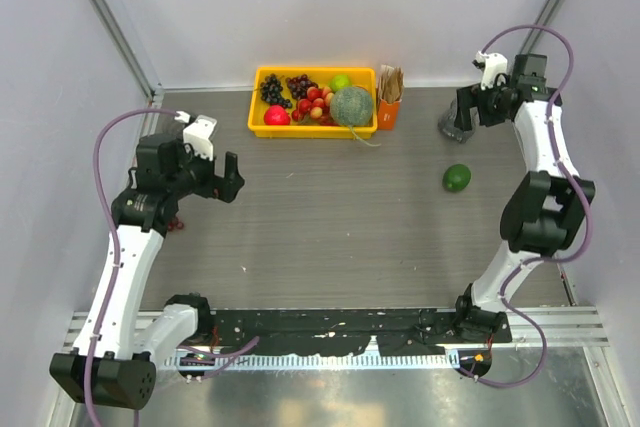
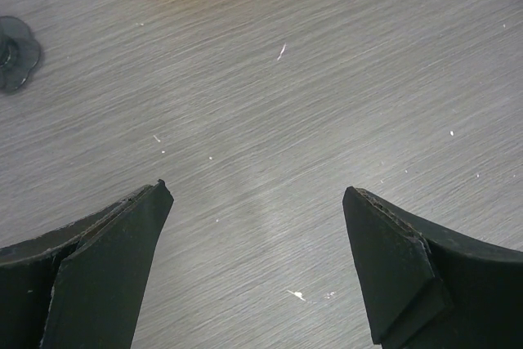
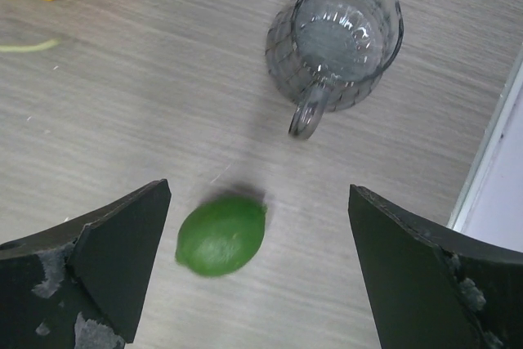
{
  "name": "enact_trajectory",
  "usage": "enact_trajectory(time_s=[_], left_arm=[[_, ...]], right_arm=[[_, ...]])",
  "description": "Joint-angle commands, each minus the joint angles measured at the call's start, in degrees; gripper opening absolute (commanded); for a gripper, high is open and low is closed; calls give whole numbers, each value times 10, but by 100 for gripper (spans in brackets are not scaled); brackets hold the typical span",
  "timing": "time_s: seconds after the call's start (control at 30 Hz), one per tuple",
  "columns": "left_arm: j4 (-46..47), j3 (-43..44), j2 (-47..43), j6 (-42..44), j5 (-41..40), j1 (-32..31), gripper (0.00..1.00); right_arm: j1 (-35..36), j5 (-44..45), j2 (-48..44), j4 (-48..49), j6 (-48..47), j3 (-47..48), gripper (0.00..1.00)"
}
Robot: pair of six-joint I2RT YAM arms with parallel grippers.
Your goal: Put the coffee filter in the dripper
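Observation:
The clear smoky ribbed cup with a small handle is a jug. It stands on the table at the back right [image 1: 449,126], partly covered by my right arm in the top view. My right gripper [image 3: 257,190] hangs open above the table just short of it, nothing between its fingers. No single coffee filter shows in any view. A bundle of brown papers in an orange box [image 1: 389,99] stands beside the yellow tray. My left gripper [image 2: 257,190] is open over bare table at the left [image 1: 228,179].
A green lime [image 3: 221,234] [image 1: 457,178] lies under my right gripper, near its left finger. The yellow tray [image 1: 262,123] at the back holds a melon [image 1: 352,105], grapes and other fruit. A small dark scalloped object [image 2: 16,53] lies left of my left gripper. White walls close in both sides.

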Motion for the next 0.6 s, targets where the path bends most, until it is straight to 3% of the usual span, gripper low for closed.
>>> enact_trajectory(time_s=[0.0,0.57], left_arm=[[33,4,12,-8,17,-1,99],[62,-9,52,-12,7,-2,99]], right_arm=[[1,26,67,6,1,76,100],[4,85,217,65,37,121,67]])
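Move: The glass jug stands about 11 cm ahead of the right hand and 3 cm to its right, its middle some 15 cm lower, with its handle pointing back towards the hand. The green avocado lies roughly 5 cm back, 1 cm left and 16 cm down from that hand; the orange filter box stands about 20 cm left of the jug and 2 cm farther out. From the left hand the jug is some 29 cm ahead, 60 cm right and 20 cm down. The right hand dives about 11 cm towards the back of the glass jug, going forward some 5 cm as it sinks, mostly early on, while its fingers tip about 10 degrees further down and close by roughly a quarter, bringing the handle into view between the tips without a visible touch. The left hand, holding nothing and wide open, eases a couple of centimetres down and forward over bare table. ##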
